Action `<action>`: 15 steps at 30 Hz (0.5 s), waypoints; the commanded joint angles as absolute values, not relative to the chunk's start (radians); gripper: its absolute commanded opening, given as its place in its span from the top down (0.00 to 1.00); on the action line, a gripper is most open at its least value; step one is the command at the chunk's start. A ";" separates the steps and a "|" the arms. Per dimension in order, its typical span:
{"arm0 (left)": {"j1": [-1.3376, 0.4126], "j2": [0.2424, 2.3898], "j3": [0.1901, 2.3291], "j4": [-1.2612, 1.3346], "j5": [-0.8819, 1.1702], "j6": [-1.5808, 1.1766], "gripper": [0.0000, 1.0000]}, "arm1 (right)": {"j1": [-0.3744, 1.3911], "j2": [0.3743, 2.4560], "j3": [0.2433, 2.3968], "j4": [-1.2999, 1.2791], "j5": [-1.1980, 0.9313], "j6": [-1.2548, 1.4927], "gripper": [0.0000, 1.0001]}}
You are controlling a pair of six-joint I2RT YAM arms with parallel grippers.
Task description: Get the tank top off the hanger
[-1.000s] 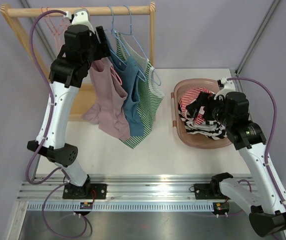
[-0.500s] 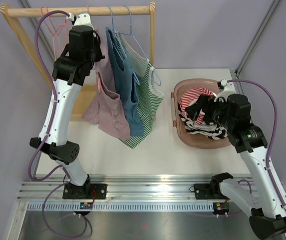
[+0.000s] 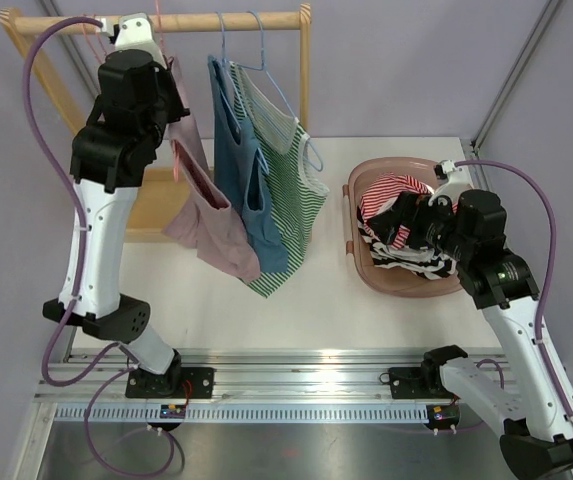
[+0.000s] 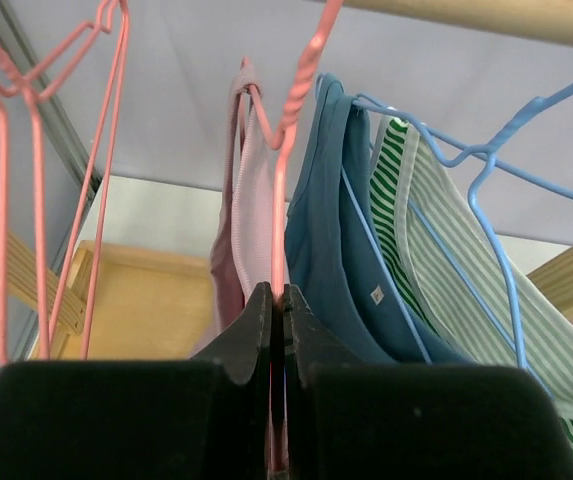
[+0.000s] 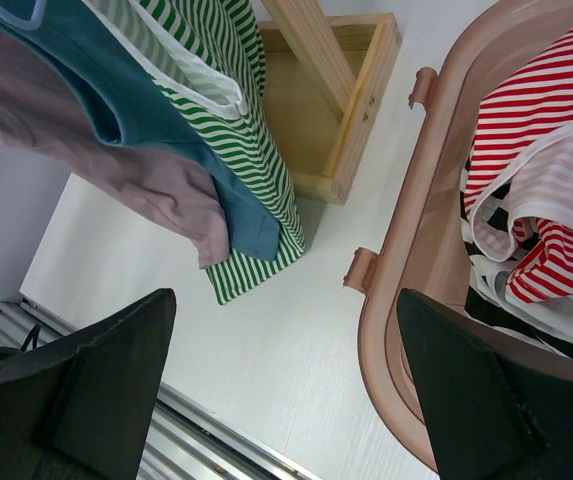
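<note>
A pink tank top hangs on a pink wire hanger from the wooden rail. My left gripper is shut on that hanger's wire just below its twisted neck, with the top's straps right behind the wire. In the top view my left arm reaches up to the rail's left part. My right gripper stands open and holds nothing. It hovers over the left side of the basket.
A blue tank top and a green striped one hang on blue hangers right of the pink one. Bare pink hangers hang on the left. The brown basket holds striped clothes. The rack's wooden base stands behind.
My left gripper has shut on the pink hanger and slid it left along the rail, away from the blue top. The right arm has barely moved.
</note>
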State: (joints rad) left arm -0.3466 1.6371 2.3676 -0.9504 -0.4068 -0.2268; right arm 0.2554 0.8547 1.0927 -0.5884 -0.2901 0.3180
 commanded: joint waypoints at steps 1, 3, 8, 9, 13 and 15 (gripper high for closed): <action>-0.348 1.543 2.404 -0.899 -0.433 -0.209 1.00 | 0.258 0.827 1.100 -0.514 -0.353 0.324 0.01; -0.348 1.516 2.373 -0.913 -0.417 -0.219 1.00 | 0.256 0.815 1.098 -0.480 -0.399 0.339 0.01; -0.348 1.355 2.228 -0.911 -0.319 -0.238 1.00 | 0.258 0.804 1.111 -0.416 -0.469 0.383 0.01; -0.348 1.333 2.205 -0.911 -0.305 -0.238 1.00 | 0.256 0.804 1.109 -0.411 -0.483 0.388 0.01; -0.348 1.218 2.111 -0.930 -0.185 -0.239 1.00 | 0.258 0.804 1.085 -0.348 -0.547 0.426 0.01; -0.348 1.146 2.040 -0.940 -0.143 -0.242 1.00 | 0.256 0.807 1.071 -0.319 -0.601 0.457 0.01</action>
State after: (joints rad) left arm -0.3466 1.2213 2.0922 -0.9806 -0.2626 -0.2363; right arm 0.2554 0.8101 1.0878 -0.4221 -0.4908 0.4011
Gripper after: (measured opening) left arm 0.024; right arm 0.993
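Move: The left gripper already grips the pink hanger carrying the mauve tank top, whose middle hangs about 20 cm below, 4 cm right and 3 cm back. Its way leads to open table some 18 cm back, 12 cm right and 48 cm down. The rail is 10 cm straight ahead and 10 cm up; the blue top is 3 cm ahead, 14 cm right, 18 cm below. From the right gripper the mauve top lies 45 cm left, 8 cm ahead and 5 cm lower. Keep the left fingers shut on the pink hanger and draw it back from the rail about 12 cm, rising some 3 cm early on and then running nearly level, faster as you go. Meanwhile lift the open right gripper about 5 cm off the tray side and bring it left towards the mauve top, turning it some 10 degrees counter-clockwise. ##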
